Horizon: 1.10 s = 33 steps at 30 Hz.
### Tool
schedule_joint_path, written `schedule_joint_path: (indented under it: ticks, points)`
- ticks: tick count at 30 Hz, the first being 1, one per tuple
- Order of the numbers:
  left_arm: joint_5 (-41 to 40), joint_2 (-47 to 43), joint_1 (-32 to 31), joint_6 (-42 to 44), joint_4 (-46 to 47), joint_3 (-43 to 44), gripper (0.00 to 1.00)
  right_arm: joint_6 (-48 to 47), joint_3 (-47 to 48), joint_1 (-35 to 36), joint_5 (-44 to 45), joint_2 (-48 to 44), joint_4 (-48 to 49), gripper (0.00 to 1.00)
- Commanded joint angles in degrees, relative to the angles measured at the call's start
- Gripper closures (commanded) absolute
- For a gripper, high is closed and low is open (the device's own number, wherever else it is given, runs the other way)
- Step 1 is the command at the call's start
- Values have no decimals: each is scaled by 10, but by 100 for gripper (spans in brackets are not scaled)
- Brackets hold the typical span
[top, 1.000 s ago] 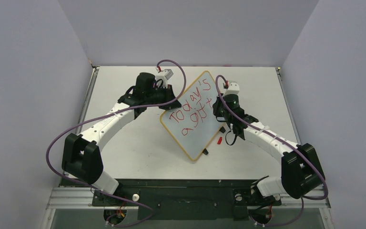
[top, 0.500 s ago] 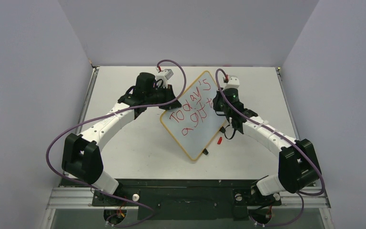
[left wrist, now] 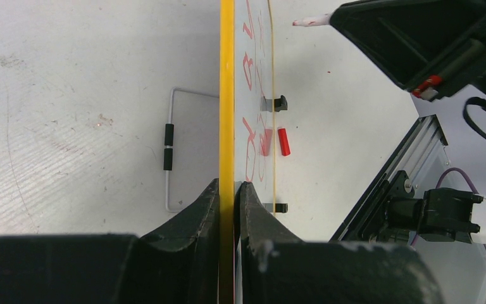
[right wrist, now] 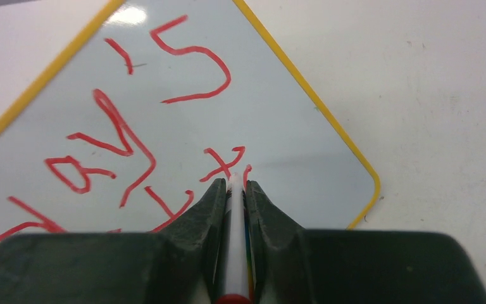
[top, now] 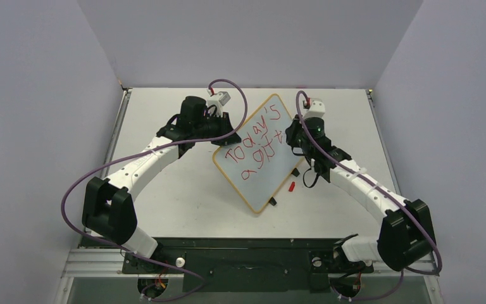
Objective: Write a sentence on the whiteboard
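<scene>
The whiteboard (top: 262,183), white with a thin yellow-orange frame, sits slantwise at the table's middle. My left gripper (top: 226,137) is shut on its left edge, and the left wrist view shows the frame (left wrist: 227,95) edge-on between the gripper (left wrist: 229,185) jaws. The sentence (top: 254,143) in red reads "Today's a gift" in two lines. My right gripper (top: 293,135) is shut on a white marker (right wrist: 235,215). Its tip is just off the board by the last "t" (right wrist: 223,161), beside a short red stroke.
A red marker cap (top: 292,186) lies on the table by the board's right edge, near a black clip (top: 273,202). A bent wire stand (left wrist: 169,147) shows behind the board. Grey walls enclose the table on three sides.
The right arm has risen a little, carrying the marker up. The left arm and the board have stayed still.
</scene>
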Motion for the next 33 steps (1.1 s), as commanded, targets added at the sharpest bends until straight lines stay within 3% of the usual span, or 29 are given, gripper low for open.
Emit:
schedule_joint_path:
  ticks: [1, 13, 33]
  points:
    - [-34, -15, 0, 54, 18, 4, 100, 18, -16, 13, -25, -58, 39, 100]
    - [-33, -19, 0, 54, 18, 2, 100, 30, 19, 69, -24, -11, 62, 100]
    - [-34, -18, 0, 54, 18, 1, 100, 15, 42, 67, 8, 18, 48, 100]
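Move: The spot aimed at, on the whiteboard's second line just below the tail of the "y", lies about 3 cm ahead of the right hand point, 7 cm left and 1 cm lower. The fresh "t" stands some 5 cm ahead, 4 cm left and 4 cm lower; the "y" about 6 cm ahead, 9 cm left and 2 cm higher. From the left hand the spot is about 10 cm right, 2 cm ahead and 6 cm lower. Leftward in a low arc, the right hand carries the held marker about 5.5 cm from the fresh "t" to below the "y": first up some 3.5 cm and drawing back a little, then left and down towards the slanted board, turning slightly counter-clockwise. It then nearly stops, easing about a centimetre forward with the tip at or almost at the board. The left hand keeps its pinch on the board's edge, holding still. ##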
